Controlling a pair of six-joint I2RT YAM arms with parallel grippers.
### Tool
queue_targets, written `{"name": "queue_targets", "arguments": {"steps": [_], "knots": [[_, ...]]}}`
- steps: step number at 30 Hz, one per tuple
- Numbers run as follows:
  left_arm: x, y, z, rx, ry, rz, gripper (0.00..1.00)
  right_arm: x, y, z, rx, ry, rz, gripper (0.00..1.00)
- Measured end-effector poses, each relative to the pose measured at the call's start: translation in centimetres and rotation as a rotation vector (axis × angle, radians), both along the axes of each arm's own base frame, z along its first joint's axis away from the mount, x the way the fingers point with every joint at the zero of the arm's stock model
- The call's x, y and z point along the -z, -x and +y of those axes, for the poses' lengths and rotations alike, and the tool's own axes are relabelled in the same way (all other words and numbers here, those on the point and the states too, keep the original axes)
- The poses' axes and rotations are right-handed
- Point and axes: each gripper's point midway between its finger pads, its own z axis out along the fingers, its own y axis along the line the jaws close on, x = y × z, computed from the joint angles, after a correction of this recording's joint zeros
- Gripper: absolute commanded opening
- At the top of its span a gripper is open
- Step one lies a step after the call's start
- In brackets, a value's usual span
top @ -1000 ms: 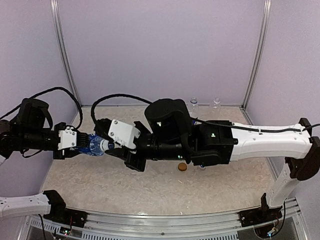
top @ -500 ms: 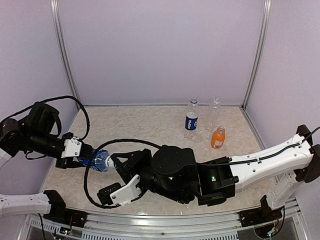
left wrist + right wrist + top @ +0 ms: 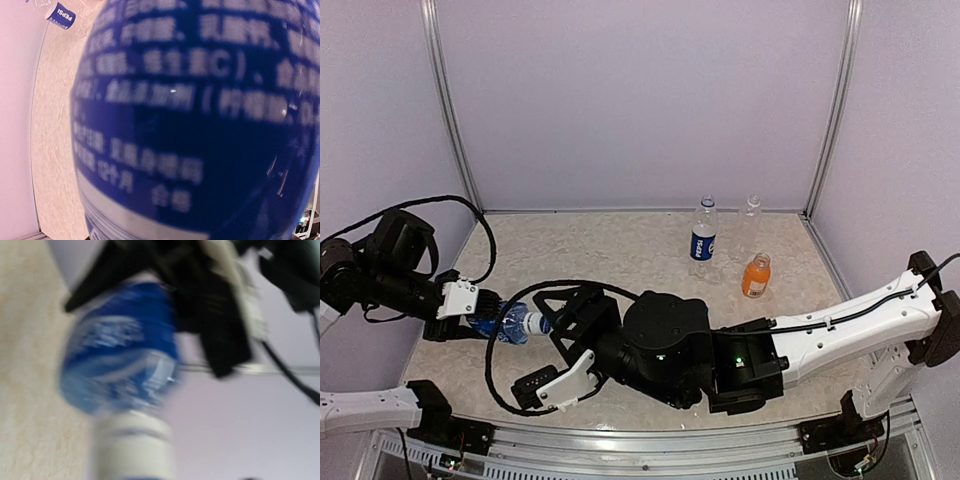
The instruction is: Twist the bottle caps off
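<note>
My left gripper (image 3: pixel 478 314) is shut on a clear bottle with a dark blue label (image 3: pixel 510 322) and holds it lying sideways above the table's left side. The label fills the left wrist view (image 3: pixel 200 125). My right gripper (image 3: pixel 556 326) sits at the bottle's neck end, its black fingers closed around the cap, which is hidden between them. The right wrist view is blurred and shows the label (image 3: pixel 125 340) and the whitish neck (image 3: pixel 132 440). My own fingers show in neither wrist view.
At the back right stand a second blue-labelled bottle (image 3: pixel 702 232), a small clear bottle (image 3: pixel 752 212) and a short orange bottle (image 3: pixel 755 276). The second labelled bottle also shows in the left wrist view (image 3: pixel 60 15). My right arm (image 3: pixel 720 355) lies across the front middle of the table.
My right arm has swung from the table's middle to the front and its wrist has rolled over at the bottle's neck. My left gripper and the bottle have shifted nearer and slightly left.
</note>
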Motion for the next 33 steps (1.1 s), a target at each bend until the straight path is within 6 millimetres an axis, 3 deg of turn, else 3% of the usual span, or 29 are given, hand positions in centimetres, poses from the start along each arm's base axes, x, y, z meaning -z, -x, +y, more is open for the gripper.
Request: {"name": "queue_targets", "arguments": {"steps": [7,12,18,20,23,26,30,33], "knots": [[0.2,-0.7,1.4,-0.089,-0.038,-0.016,0.4,-2.1,-0.8,-0.5,0.049,-0.15,0.102,0.99],[-1.1,-4.1,1.6,-0.183,-0.026,-0.175,0.4,-3.3,-1.8,-1.2,0.02,-0.282,0.404,0.99],[-2.6,-8.3,1.9,-0.28,-0.032,-0.385,0.41,-7.3,-9.3,-2.6,0.025,-0.621,0.974,0.9],[-3.0,-9.1,2.1,-0.299,-0.04,-0.432,0.41,-8.8,-11.4,-3.2,0.037,-0.737,1.146,0.91],[-3.5,-10.0,2.3,-0.318,-0.049,-0.48,0.41,-9.9,-12.1,-2.8,0.024,-0.822,1.35,0.94],[-4.1,-10.4,2.3,-0.328,-0.046,-0.513,0.41,-9.1,-11.9,-2.0,0.014,-0.836,1.546,0.98],[-4.6,-10.7,2.3,-0.333,-0.042,-0.536,0.41,-6.1,-11.7,-0.8,0.06,-0.793,1.748,0.99],[-4.8,-10.8,2.3,-0.335,-0.042,-0.546,0.41,-3.6,-11.9,-0.2,0.115,-0.754,1.841,0.85]]}}
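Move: The cap of the blue bottle sits just at the parted right fingertips, about 2 cm left and 1 cm ahead of the hand point, at roughly its height; the bottle's body lies behind the cap, some 11 cm left and 5 cm ahead. The Pepsi bottle stands far off, about 43 cm ahead, 32 cm right and 20 cm below. From the left hand, which already holds the bottle, the cap is about 10 cm right, 4 cm back and slightly above. Open the right gripper the rest of the way, clear of the cap, and roll its wrist back some 110 degrees clockwise, looking along the fingers at the cap, while carrying it about 12 cm forward, up, then partly down again to bring the open fingers back to the cap. Keep the left grip on the bottle and swing it about 11 cm forward and a little up, tilting the fingers up some 30 degrees. ##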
